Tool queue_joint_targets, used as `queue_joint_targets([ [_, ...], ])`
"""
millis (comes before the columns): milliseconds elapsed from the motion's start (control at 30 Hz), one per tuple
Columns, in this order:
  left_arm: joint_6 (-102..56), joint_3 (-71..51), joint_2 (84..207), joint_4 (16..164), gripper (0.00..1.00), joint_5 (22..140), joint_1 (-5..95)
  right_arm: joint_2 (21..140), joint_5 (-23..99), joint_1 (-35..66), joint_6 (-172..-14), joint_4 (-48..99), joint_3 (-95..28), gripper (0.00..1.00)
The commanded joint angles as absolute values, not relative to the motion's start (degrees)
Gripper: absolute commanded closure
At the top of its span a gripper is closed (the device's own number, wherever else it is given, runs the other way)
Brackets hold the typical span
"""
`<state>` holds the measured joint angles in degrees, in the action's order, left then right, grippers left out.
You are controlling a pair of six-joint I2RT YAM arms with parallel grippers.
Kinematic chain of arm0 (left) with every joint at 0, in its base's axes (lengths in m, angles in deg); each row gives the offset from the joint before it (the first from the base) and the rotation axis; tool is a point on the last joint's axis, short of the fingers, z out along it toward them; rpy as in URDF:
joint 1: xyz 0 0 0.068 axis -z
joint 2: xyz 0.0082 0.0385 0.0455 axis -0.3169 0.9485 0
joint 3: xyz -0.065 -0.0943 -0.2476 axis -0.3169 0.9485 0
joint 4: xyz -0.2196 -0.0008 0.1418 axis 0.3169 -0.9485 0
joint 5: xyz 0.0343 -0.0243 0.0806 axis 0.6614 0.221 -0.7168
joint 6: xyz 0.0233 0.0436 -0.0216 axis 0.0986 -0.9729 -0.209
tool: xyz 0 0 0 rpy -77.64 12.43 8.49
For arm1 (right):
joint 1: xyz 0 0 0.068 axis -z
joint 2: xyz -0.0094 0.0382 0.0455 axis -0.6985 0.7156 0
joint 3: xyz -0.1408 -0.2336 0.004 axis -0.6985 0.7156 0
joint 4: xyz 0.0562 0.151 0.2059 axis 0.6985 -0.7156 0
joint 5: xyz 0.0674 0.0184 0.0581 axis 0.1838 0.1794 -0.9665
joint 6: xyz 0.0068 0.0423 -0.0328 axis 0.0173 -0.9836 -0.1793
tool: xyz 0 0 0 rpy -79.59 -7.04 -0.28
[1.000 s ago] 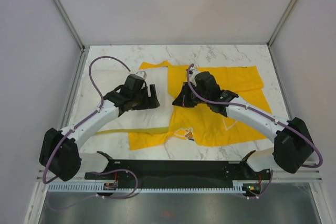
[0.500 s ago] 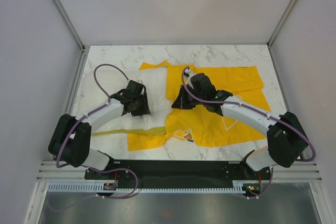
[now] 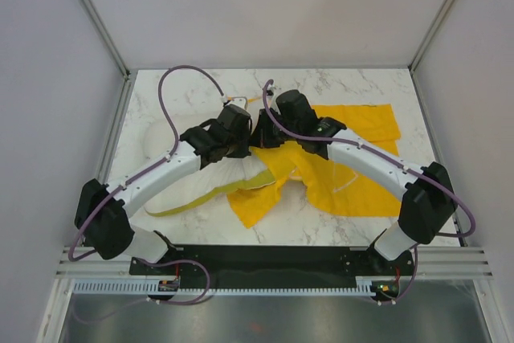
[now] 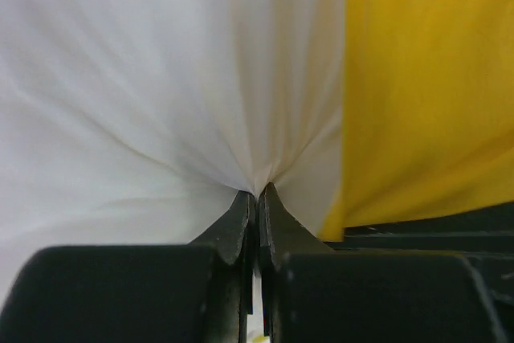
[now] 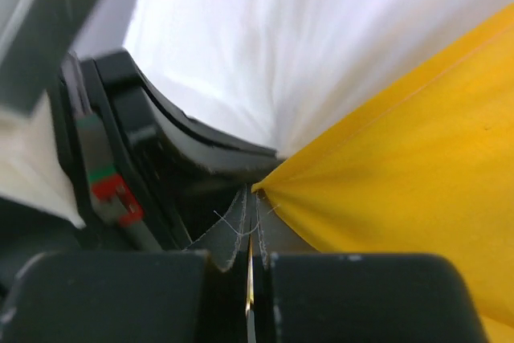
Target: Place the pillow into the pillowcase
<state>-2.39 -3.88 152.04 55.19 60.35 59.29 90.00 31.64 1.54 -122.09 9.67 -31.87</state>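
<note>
The white pillow (image 3: pixel 217 176) lies left of centre on the marble table, its yellow edge band toward the front. My left gripper (image 3: pixel 238 136) is shut on a pinch of the pillow (image 4: pixel 161 102), the white cloth fanning out from the fingertips. The yellow pillowcase (image 3: pixel 353 158) spreads to the right, one corner drooping forward over the table. My right gripper (image 3: pixel 269 128) is shut on the pillowcase (image 5: pixel 401 158) at its edge, lifting it beside the pillow. The two grippers sit almost touching above the pillow's right end.
Grey walls close in the marble table (image 3: pixel 337 86) at the back and both sides. Purple cables (image 3: pixel 185 74) arch over the left arm and across the right wrist. The black base rail (image 3: pixel 265 259) runs along the near edge.
My left gripper has closed on the pillow and moved right and back with it. The right gripper has pulled the pillowcase edge left and up; the case has bunched toward the pillow.
</note>
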Motion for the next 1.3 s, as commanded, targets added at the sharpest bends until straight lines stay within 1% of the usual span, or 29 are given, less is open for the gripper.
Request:
queue_joint_targets([
  [0,-1.11,-10.29,150.39,55.38,0.98,57.09,61.45,90.62,31.13,0.63,-120.75,8.78,-38.48,1.00],
  [133,1.34,-5.73,152.06,58.69,0.98,56.39,62.16,90.01,33.50,0.36,-121.10,8.78,-34.64,1.00],
  [167,1.78,-1.98,152.24,59.93,0.98,56.73,62.07,88.97,33.94,0.36,-121.10,9.04,-31.84,1.00],
  [233,2.75,1.56,152.68,62.74,0.98,58.40,61.81,87.47,34.38,0.36,-121.01,9.21,-28.66,1.00],
  [300,3.45,5.08,154.25,65.74,0.98,60.85,59.97,84.40,34.65,0.27,-121.10,9.22,-23.41,1.00],
  [400,3.63,6.41,156.45,69.08,0.98,63.41,57.68,78.77,37.36,0.27,-120.14,7.38,-18.37,1.00],
  [433,3.63,5.98,156.89,69.52,0.98,63.42,57.59,76.50,39.46,0.36,-119.53,6.15,-17.93,0.93],
  [500,3.55,3.52,158.47,70.05,0.98,63.42,57.59,74.55,41.06,0.36,-117.85,3.07,-17.22,0.85],
  [533,3.37,1.34,159.09,70.05,0.98,63.42,57.59,72.89,42.28,0.27,-117.41,1.41,-17.05,0.69],
  [567,3.11,0.36,159.53,69.97,0.98,63.42,57.59,71.91,42.73,0.27,-116.28,0.87,-16.35,0.60],
  [633,3.11,-1.92,160.85,69.97,0.98,63.42,57.59,69.20,44.13,-0.78,-115.04,-0.01,-15.29,0.48],
  [667,3.11,-2.37,161.11,69.97,0.98,63.42,57.59,68.48,46.75,-1.39,-114.34,-1.23,-14.24,0.46],
  [733,3.11,-3.16,161.64,69.97,0.98,63.42,57.59,67.08,49.75,-3.85,-113.28,-2.12,-12.83,0.44],
  [833,3.19,-4.22,162.69,69.18,0.98,63.24,57.59,68.38,55.02,-7.71,-113.80,-3.43,-10.81,0.44],
  [867,3.02,-4.66,162.96,69.09,0.98,63.33,57.59,68.82,59.74,-9.90,-114.24,-3.53,-10.46,0.44],
  [1000,2.84,-5.19,163.05,68.39,0.98,63.42,57.59,71.55,69.33,-11.06,-116.09,-2.66,-8.26,0.42],
  [1033,2.84,-5.02,162.96,68.47,0.98,63.42,57.59,73.29,70.67,-10.98,-116.18,-1.17,-7.65,0.39],
  [1100,2.76,-4.93,162.87,68.39,0.98,63.42,57.59,75.58,73.31,-11.06,-116.35,0.59,-7.38,0.38],
  [1267,2.58,-4.57,162.35,67.95,0.98,63.59,57.50,84.02,72.01,-10.98,-116.53,8.15,-7.55,0.37],
])
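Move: The left hand holds the pillow's right end; the yellow case's mouth lies about 7 cm to its right, level ahead and some 6 cm lower, and the pillow's near right corner is roughly 3 cm back, 5 cm right and 7 cm below. The right hand holds the mouth's upper edge. The mouth's near corner is about 4 cm back from it, 8 cm right and 15 cm down, while the lower flap lies 6 cm back, straight below in width, 18 cm down. After both hands lift a last 2–3 cm together, the left keeps its pinch on the pillow's end and lowers it, dipping slightly back before easing forward and right towards the case's mouth, to stop about 6 cm lower than it began. The right comes down, back and to its right with the case's edge, opens to a bit over half and lets go, rises a little as it draws clear, then sinks towards the mouth's near corner, some 12 cm right and 13 cm down in all, its wrist rolling about 40 degrees until the open fingers point steeply down. ##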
